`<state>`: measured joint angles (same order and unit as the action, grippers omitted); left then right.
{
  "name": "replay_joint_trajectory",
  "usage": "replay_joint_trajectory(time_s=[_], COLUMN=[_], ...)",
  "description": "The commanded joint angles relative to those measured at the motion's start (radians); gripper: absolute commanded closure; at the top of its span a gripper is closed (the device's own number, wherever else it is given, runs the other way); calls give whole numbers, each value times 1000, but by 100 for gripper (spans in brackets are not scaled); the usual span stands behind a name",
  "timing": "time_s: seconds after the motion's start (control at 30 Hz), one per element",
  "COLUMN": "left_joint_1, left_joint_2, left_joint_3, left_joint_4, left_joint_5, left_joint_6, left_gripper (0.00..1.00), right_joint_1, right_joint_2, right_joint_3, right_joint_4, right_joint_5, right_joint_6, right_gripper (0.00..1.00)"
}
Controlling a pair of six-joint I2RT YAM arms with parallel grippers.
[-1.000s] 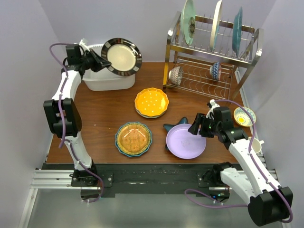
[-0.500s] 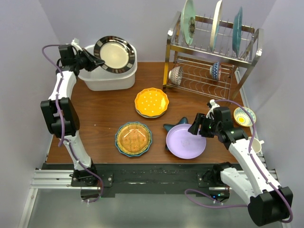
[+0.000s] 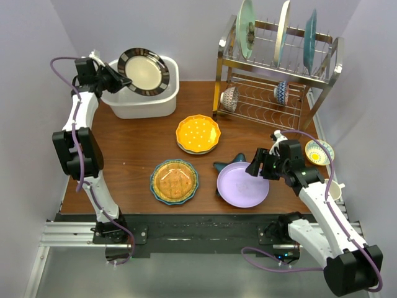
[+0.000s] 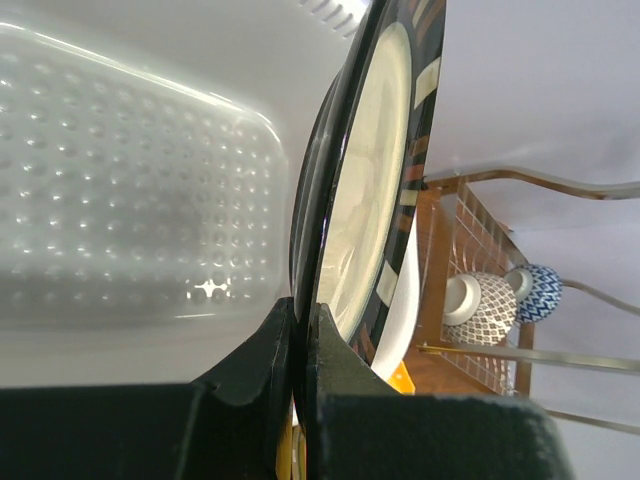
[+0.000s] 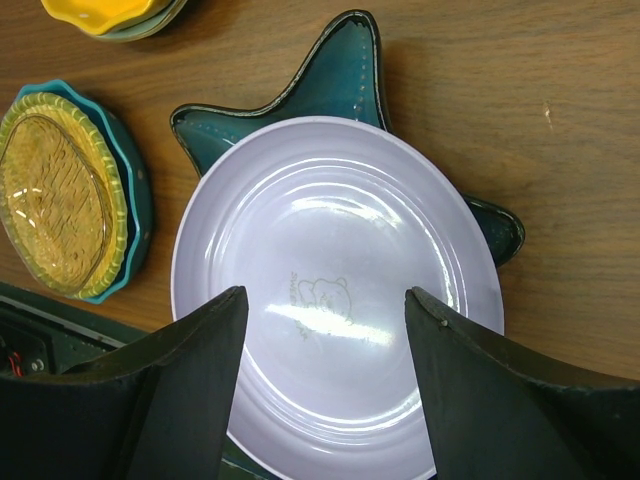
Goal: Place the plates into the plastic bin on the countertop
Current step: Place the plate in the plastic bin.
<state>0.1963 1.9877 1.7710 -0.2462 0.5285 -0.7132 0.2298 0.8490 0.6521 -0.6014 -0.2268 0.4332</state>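
Observation:
My left gripper (image 3: 121, 80) is shut on the rim of the black-rimmed cream plate (image 3: 144, 71), holding it tilted over the white plastic bin (image 3: 162, 99) at the back left of the countertop (image 3: 136, 149). In the left wrist view the plate (image 4: 375, 190) stands edge-on above the bin's dimpled floor (image 4: 120, 200). My right gripper (image 5: 325, 305) hangs open above the lavender plate (image 5: 335, 300), which lies on the blue star-shaped plate (image 5: 340, 70). The orange dotted plate (image 3: 198, 133) and the amber plate (image 3: 174, 181) rest mid-table.
A steel wire dish rack (image 3: 279, 68) at the back right holds upright plates and two small patterned bowls. A yellow-patterned bowl (image 3: 319, 152) and a white mug (image 3: 335, 191) sit by the right edge. Walls close in on both sides.
My left gripper has carried the black-rimmed plate a little to the left, and it still hangs over the bin. The right arm has stayed still.

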Motion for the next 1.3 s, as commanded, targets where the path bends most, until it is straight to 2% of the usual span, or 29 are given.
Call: replay_joint_trajectory(time_s=[0.0, 0.77, 0.97, 1.27], left_joint_1=[9, 8, -8, -20], left_joint_2=[-12, 72, 100, 137], left_joint_3=[114, 154, 196, 212], left_joint_4=[88, 55, 2, -7], left_joint_5=[-2, -97, -168, -176], left_joint_6=[44, 130, 199, 213], left_gripper=[100, 100, 100, 100], right_joint_1=[3, 2, 3, 3], right_joint_2=[-15, -14, -11, -11], right_joint_3=[15, 17, 17, 12], right_joint_4=[0, -3, -5, 0], right_joint_5=[-8, -5, -5, -8], right_joint_6=[-4, -5, -5, -5], right_gripper=[32, 32, 32, 32])
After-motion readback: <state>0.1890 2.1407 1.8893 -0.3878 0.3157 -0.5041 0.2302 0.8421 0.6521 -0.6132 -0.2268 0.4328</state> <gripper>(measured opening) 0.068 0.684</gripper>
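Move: My left hand, its fingers already shut on the left edge of the black-rimmed plate, is over the plastic bin; the bin's middle lies about 7 cm ahead, 2 cm to the right and 15 cm below. The yellow plate is some 21 cm right and 9 cm back, the pie dish roughly 12 cm right and 29 cm back, both about 20 cm lower. From my idle right hand the bin lies about 42 cm ahead, 42 cm left and 5 cm lower. I lower the black-rimmed plate into the bin with my left hand, going down some 7 cm while easing about 4 cm left towards the bin's left side. As it sinks, the wrist rolls roughly 15 degrees, the hand's left side rising, and tips a little further down. The fingers stay shut, still pinching the plate's edge. ##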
